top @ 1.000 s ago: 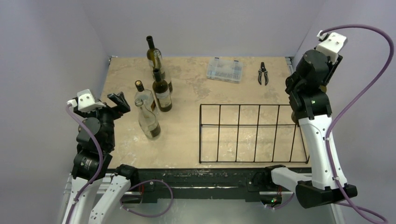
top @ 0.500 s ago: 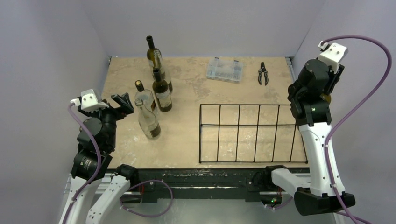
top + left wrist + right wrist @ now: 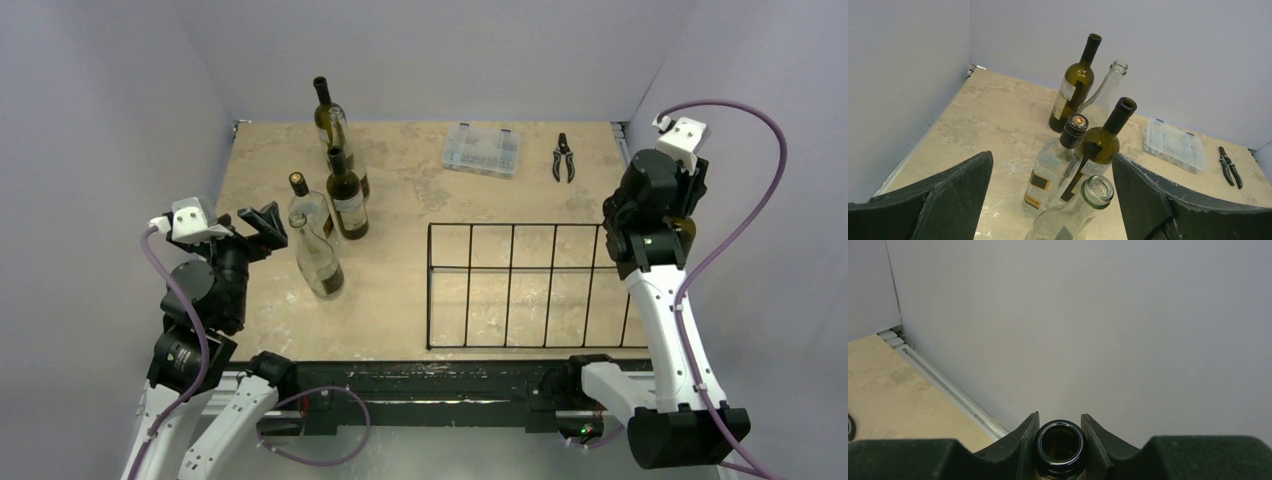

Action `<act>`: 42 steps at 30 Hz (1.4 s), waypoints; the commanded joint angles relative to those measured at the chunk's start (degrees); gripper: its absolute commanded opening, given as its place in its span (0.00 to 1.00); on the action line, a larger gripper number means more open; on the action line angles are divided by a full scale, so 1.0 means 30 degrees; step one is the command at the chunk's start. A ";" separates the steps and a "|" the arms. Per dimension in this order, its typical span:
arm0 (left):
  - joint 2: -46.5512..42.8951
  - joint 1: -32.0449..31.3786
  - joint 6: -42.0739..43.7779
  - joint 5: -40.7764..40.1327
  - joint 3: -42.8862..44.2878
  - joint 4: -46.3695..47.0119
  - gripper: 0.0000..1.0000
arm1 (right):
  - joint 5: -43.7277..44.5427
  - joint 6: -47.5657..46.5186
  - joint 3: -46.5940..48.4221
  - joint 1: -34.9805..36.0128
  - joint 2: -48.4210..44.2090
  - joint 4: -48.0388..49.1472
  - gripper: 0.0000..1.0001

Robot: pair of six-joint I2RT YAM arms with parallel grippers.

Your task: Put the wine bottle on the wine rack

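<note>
My right gripper (image 3: 1060,415) is shut on the neck of a dark wine bottle (image 3: 1060,442), whose open mouth faces the wrist camera. In the top view the right arm (image 3: 650,215) stands raised at the right end of the wine rack (image 3: 510,285), a low black wire frame on the table; the arm hides most of the bottle. My left gripper (image 3: 1052,157) is open, hovering just left of a group of standing bottles. The nearest, a clear bottle (image 3: 1096,189), stands just beyond the fingertips.
Several other bottles stand at the back left: a capped clear one (image 3: 305,205), a dark green one (image 3: 347,195), and two further back (image 3: 325,115). A clear plastic box (image 3: 481,150) and pliers (image 3: 564,158) lie at the back. The right wall is close to the right arm.
The right arm has swung left and lower with the bottle, closer to the rack's right end. The left gripper has edged slightly right toward the bottles.
</note>
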 commanded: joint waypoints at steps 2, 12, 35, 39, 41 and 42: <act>-0.0500 -0.0207 -0.0050 -0.0173 0.0410 0.0380 0.89 | 0.0135 -0.0952 -0.0565 -0.0286 -0.1394 0.2961 0.00; -0.0880 -0.0541 0.0098 -0.0479 0.0381 0.0482 0.90 | -0.0171 0.1349 -0.3613 -0.0834 -0.2228 0.2728 0.00; -0.0961 -0.0765 0.0111 -0.0582 0.0355 0.0440 0.90 | 0.0356 0.3476 -0.7798 -0.0834 -0.2816 0.2984 0.00; -0.1020 -0.0780 0.0104 -0.0610 0.0343 0.0468 0.90 | 0.0891 0.3281 -0.7654 -0.0834 -0.2632 0.2676 0.00; -0.0992 -0.0795 0.0104 -0.0604 0.0362 0.0483 0.90 | 0.1358 0.3748 -0.7439 -0.0836 -0.2356 0.1809 0.00; -0.1005 -0.0822 0.0125 -0.0588 0.0367 0.0469 0.90 | 0.1370 0.3966 -0.7470 -0.0834 -0.2382 0.1533 0.00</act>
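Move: The right hand already holds the wine bottle upright by its neck. The wine rack's rightmost bay lies roughly 30 cm below, about 4 cm back and 2 cm to the right. The rack's far right corner is some 5 cm ahead and 6 cm right, about 19 cm down; the shears lie on the table, roughly 37 cm ahead and 16 cm left. From the empty left hand that bay is level ahead, some 77 cm to the right and 29 cm below. Keeping its pinch just under the bottle's mouth, the right hand lowers the upright bottle about 11 cm into the right end of the rack, easing back some 3 cm towards its base. The fast drop ends abruptly, then the hand only creeps lower, the bottle's foot seeming to bear on something below; the wrist barely turns. ##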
